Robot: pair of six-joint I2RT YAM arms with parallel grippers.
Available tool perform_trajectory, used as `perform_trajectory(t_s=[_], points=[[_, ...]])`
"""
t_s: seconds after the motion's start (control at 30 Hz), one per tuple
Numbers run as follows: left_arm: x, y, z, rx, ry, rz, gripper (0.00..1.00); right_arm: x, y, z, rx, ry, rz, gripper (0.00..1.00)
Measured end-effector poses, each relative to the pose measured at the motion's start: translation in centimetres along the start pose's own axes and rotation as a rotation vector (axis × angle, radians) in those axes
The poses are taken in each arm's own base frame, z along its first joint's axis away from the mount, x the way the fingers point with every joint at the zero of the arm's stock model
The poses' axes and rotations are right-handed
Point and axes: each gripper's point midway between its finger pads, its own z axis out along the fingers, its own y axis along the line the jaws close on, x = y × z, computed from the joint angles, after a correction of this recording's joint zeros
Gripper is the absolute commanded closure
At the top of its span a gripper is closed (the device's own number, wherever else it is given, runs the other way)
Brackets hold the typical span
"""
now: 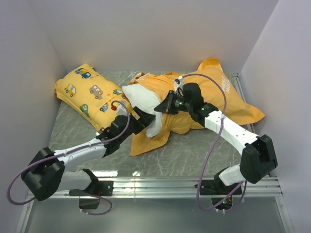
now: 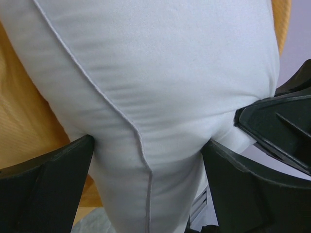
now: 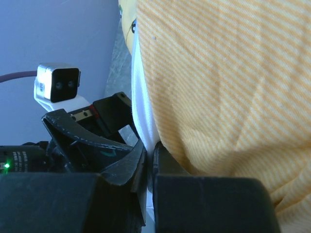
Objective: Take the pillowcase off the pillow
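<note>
The orange pillowcase lies crumpled at centre right, and the white pillow sticks out of its left end. My left gripper stands open around that bare end. In the left wrist view the pillow fills the gap and touches both fingers, with orange pillowcase at the left. My right gripper sits at the pillowcase's open edge. In the right wrist view the right gripper is shut on a thin fold of white pillow, and the pillowcase drapes over one finger.
A smaller yellow pillow printed with little cars lies at the back left, touching the white pillow. Grey walls close in the marbled table on three sides. A metal rail runs along the near edge by the arm bases.
</note>
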Motion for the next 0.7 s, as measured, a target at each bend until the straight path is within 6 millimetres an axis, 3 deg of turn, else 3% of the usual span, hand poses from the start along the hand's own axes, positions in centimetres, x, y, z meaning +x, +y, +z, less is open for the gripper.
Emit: perform_trajectory(t_s=[0.07, 0.13, 0.2, 0.23, 0.4, 0.47, 0.5, 0.57, 0.7], points=[[0.1, 0.0, 0.4, 0.020, -0.010, -0.010, 0.03, 0.0, -0.1, 0.1, 0.010, -0.003, -0.002, 1.00], [0.1, 0.0, 0.6, 0.040, -0.022, -0.020, 0.22, 0.0, -0.3, 0.1, 0.019, -0.009, -0.006, 1.00], [0.0, -0.3, 0.8, 0.063, -0.036, -0.030, 0.82, 0.0, -0.3, 0.2, 0.023, -0.012, -0.011, 1.00], [-0.2, -0.7, 0.8, 0.081, -0.046, -0.034, 1.00, 0.2, -0.4, 0.2, 0.029, -0.009, -0.015, 1.00], [-0.5, -2.0, 1.3, 0.092, -0.048, -0.007, 1.00, 0.0, -0.9, 0.1, 0.058, -0.033, -0.049, 0.99], [-0.6, -2.2, 1.5, 0.078, -0.046, 0.000, 1.00, -0.3, -1.1, -0.2, 0.080, -0.049, -0.077, 0.83], [-0.6, -2.3, 1.5, 0.074, -0.044, 0.003, 1.00, -0.4, -1.1, -0.4, 0.092, -0.056, -0.089, 0.64], [-0.5, -1.9, 1.5, 0.040, -0.045, 0.010, 1.00, -0.4, -1.0, -1.0, 0.112, -0.067, -0.123, 0.45], [-0.6, 0.2, 1.4, -0.070, -0.052, 0.029, 1.00, -1.9, 0.9, -3.9, 0.139, -0.150, -0.219, 0.30]])
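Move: The pillow's bare near end stands between the left hand's open fingers, its middle about 2 cm ahead, 2 cm right and 3 cm below the hand point. The pillowcase's hem lies roughly 9 cm right of that hand, level with it and some 8 cm below; the car-print pillow is about 20 cm left, 12 cm ahead and 12 cm below. From the right hand, still pinching the white pillow, the near end is about 3 cm back, 3 cm left and 8 cm below. The pillow's bare near end is taken over by the left hand: its wide-open fingers edge forward 1 to 2 cm and shut on the white cloth, then rise about 2 cm and dip back, keeping the pinch. Only after that does the right hand open, let go of the pillow and draw off some 3 cm up and 3 cm to its right, fingers tipping up by around 15 degrees. ##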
